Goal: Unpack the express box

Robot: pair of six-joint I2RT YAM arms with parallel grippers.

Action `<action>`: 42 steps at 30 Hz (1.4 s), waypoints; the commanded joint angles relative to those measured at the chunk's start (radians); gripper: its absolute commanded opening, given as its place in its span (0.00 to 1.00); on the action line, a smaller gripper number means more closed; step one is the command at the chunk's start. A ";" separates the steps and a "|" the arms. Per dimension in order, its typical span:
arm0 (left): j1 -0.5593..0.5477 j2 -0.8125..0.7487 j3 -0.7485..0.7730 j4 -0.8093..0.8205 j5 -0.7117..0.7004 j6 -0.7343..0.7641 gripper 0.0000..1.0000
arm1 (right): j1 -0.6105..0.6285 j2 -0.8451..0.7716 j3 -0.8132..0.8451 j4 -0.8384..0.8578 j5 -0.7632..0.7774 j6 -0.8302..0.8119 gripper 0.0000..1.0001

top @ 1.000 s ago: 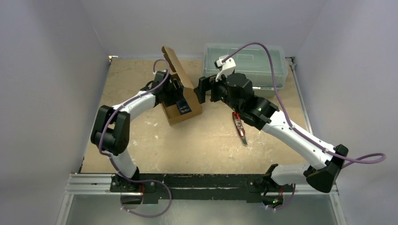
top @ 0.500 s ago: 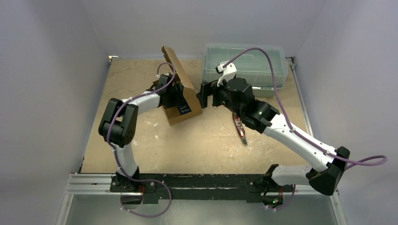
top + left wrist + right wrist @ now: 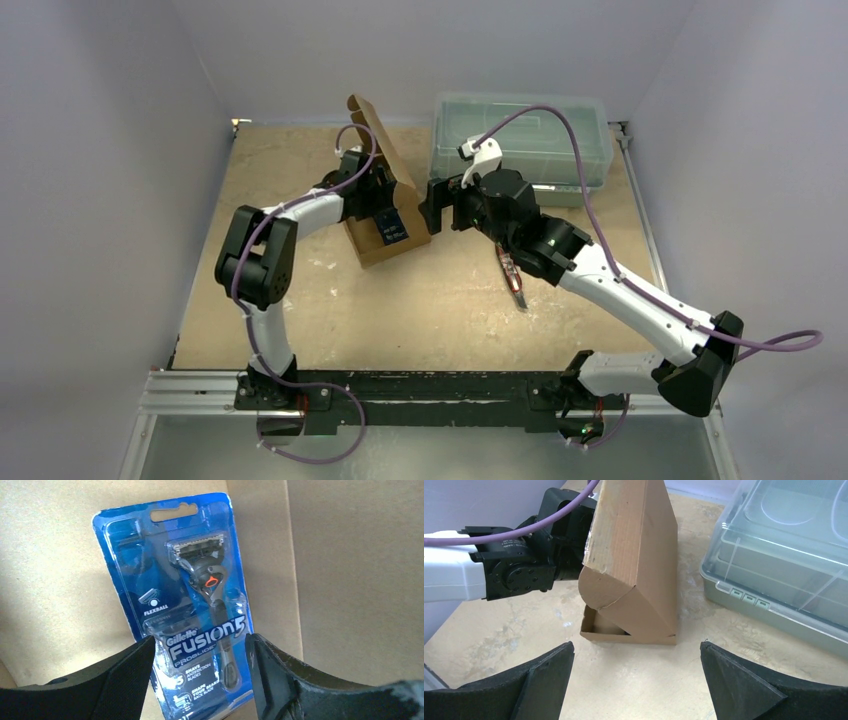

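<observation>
The express box [image 3: 388,247] stands open on the table with its flap lid [image 3: 378,140] raised. A blue razor pack [image 3: 195,595] lies inside it, also visible in the top view [image 3: 391,226]. My left gripper [image 3: 200,655] reaches into the box from the left. It is open over the pack's lower end, and the pack's side edges run behind both fingers. My right gripper [image 3: 636,652] is wide open and holds nothing. It hovers just right of the box [image 3: 634,555], facing the lid's outer side, and sits at the box's right edge in the top view [image 3: 432,205].
A translucent lidded plastic bin [image 3: 520,135] sits at the back right, close to the right arm; the right wrist view shows it [image 3: 784,555] too. A red-handled cutter [image 3: 513,272] lies on the table under the right forearm. Walls enclose three sides.
The left arm's elbow has swung in and its gripper has pushed slightly deeper into the box, jaws a little wider. The right gripper has barely moved.
</observation>
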 commanded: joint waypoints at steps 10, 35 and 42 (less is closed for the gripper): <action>0.000 -0.071 -0.011 0.098 -0.047 -0.010 0.46 | -0.002 -0.027 -0.008 0.024 0.015 0.016 0.99; -0.046 0.098 0.035 0.237 0.118 -0.093 0.24 | -0.001 -0.033 0.005 0.015 0.030 0.023 0.99; -0.014 0.044 0.042 0.047 -0.015 0.031 0.24 | -0.001 -0.029 0.004 0.018 0.024 0.023 0.99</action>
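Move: The razor pack in the open express box lies almost under the left hand, its middle about 3 cm ahead, 2 cm to the left and 4 cm below. The box's raised lid stands some 6 cm ahead and 6 cm to the right, its middle about 3 cm higher. The green bin is roughly 13 cm ahead and 25 cm right, the red knife 13 cm back and 22 cm right. From the right hand, the pack is about 18 cm ahead, 9 cm left and 29 cm below. Fingertips come down at the pack's right-hand edge, beside the lid-side wall, and push the box to the right. To get there the left hand dips slightly, lifts about 5 cm, swings over 6 cm right while sinking again, then eases a little back left. The fingers narrow from two-thirds open to a quarter; their tips tilt right some 15 degrees, then partly back. ##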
